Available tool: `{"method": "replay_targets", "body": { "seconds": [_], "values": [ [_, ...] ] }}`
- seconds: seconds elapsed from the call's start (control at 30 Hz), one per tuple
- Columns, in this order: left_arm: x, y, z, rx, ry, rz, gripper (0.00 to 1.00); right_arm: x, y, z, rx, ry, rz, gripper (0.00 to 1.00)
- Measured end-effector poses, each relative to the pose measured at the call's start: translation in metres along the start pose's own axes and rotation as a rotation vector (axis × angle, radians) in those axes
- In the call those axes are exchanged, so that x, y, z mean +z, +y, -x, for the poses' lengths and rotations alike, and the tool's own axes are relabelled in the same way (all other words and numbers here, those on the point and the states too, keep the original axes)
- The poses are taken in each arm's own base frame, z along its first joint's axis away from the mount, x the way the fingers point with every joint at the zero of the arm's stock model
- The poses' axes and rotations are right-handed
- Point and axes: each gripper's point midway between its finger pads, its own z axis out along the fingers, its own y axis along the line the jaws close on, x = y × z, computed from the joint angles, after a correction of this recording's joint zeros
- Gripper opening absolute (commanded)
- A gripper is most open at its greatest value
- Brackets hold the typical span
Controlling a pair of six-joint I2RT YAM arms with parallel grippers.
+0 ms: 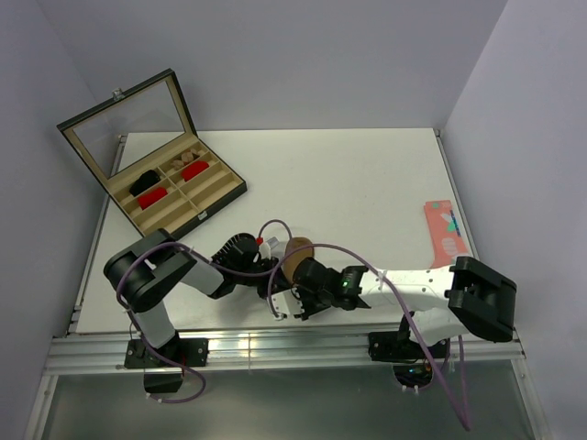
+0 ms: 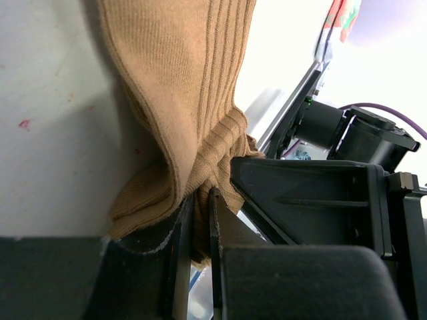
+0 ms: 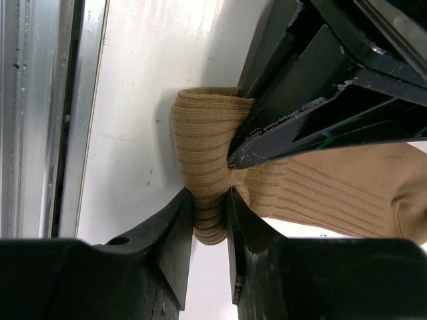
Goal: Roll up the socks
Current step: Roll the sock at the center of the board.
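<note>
A tan-brown ribbed sock lies bunched near the table's front edge, between both arms. In the left wrist view my left gripper is shut on a pinch of the sock near its cuff. In the right wrist view my right gripper has both jaws pressed against a folded, rolled-over end of the same sock, so it is shut on it. The left gripper's black fingers sit just above that fold. From above, the two grippers meet over the sock, left and right.
An open wooden box with its glass lid up stands at the back left. Its compartments hold red rolled bundles and a dark bundle. A coral-pink patterned sock lies flat at the right edge. The table's metal front rail runs close by.
</note>
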Motion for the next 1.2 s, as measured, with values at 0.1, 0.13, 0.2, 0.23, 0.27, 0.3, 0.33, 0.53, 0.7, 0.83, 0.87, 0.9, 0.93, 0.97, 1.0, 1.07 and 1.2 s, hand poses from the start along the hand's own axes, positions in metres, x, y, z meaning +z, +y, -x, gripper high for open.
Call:
{"method": "replay_targets", "body": {
  "seconds": [0.1, 0.13, 0.2, 0.23, 0.27, 0.3, 0.33, 0.53, 0.7, 0.83, 0.87, 0.9, 0.93, 0.97, 1.0, 1.07, 1.2],
  "values": [
    [-0.002, 0.001, 0.0, -0.001, -0.009, 0.007, 0.05, 0.0, 0.0, 0.001, 0.02, 0.003, 0.032, 0.13],
    [-0.003, 0.001, 0.0, -0.001, -0.014, 0.009, 0.06, -0.001, 0.0, 0.002, 0.03, 0.001, 0.045, 0.13],
    [-0.004, 0.001, 0.001, 0.001, -0.031, 0.015, 0.07, -0.002, -0.001, 0.002, 0.058, -0.005, 0.073, 0.13],
    [-0.005, 0.001, 0.002, 0.004, -0.043, 0.019, 0.07, -0.002, -0.002, 0.002, 0.073, -0.01, 0.09, 0.13],
    [-0.005, 0.002, 0.003, 0.009, -0.058, 0.024, 0.09, -0.003, -0.002, 0.002, 0.094, -0.016, 0.115, 0.13],
    [-0.006, 0.001, 0.004, 0.015, -0.071, 0.028, 0.08, -0.004, -0.004, 0.002, 0.119, -0.019, 0.138, 0.13],
    [-0.006, 0.001, 0.005, 0.024, -0.084, 0.031, 0.08, -0.004, -0.006, 0.001, 0.144, -0.022, 0.163, 0.13],
    [-0.005, 0.001, 0.013, 0.081, -0.155, 0.062, 0.14, -0.002, -0.014, -0.002, 0.284, -0.029, 0.344, 0.14],
    [-0.009, 0.002, 0.02, 0.118, -0.223, 0.091, 0.29, -0.001, -0.016, -0.002, 0.345, -0.045, 0.444, 0.13],
    [-0.018, 0.002, 0.026, 0.15, -0.298, 0.107, 0.34, -0.001, -0.017, -0.003, 0.386, -0.053, 0.498, 0.13],
    [-0.021, 0.003, 0.027, 0.155, -0.316, 0.11, 0.35, -0.001, -0.018, -0.003, 0.401, -0.055, 0.509, 0.13],
    [-0.024, 0.004, 0.026, 0.159, -0.331, 0.113, 0.35, -0.001, -0.018, -0.003, 0.413, -0.058, 0.517, 0.13],
    [-0.029, 0.006, 0.026, 0.161, -0.35, 0.117, 0.35, -0.001, -0.018, -0.004, 0.427, -0.06, 0.524, 0.13],
    [-0.031, 0.008, 0.026, 0.164, -0.365, 0.12, 0.36, -0.001, -0.018, -0.004, 0.438, -0.061, 0.529, 0.13],
    [-0.034, 0.009, 0.026, 0.167, -0.38, 0.123, 0.36, -0.001, -0.018, -0.004, 0.449, -0.061, 0.534, 0.13],
    [-0.04, 0.013, 0.027, 0.17, -0.412, 0.135, 0.37, -0.001, -0.018, -0.004, 0.474, -0.058, 0.544, 0.13],
    [-0.048, 0.014, 0.023, 0.211, -0.454, 0.145, 0.38, 0.001, -0.019, -0.005, 0.534, -0.045, 0.575, 0.13]
  ]
}}
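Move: The brown sock's rolled end is already pinched in the left hand's fingers and in the right hand's, close beside each other just above the board. Its unrolled length lies flat farther out, its middle about 7 cm straight ahead of the left hand and 8 cm ahead of the right, 2 cm lower. The striped sock lies some 15 cm to the left hand's left and 8 cm farther out. Rolling forward, the right hand keeps its pinch on the rolled end, creeps about 2 cm out towards the unrolled length and turns some 45 degrees, so that its fingertips swing back towards the base. The left hand first goes forward some 2 cm with it, then opens, lets go and slides about 4 cm left, away from the roll, twisting as it leaves. ##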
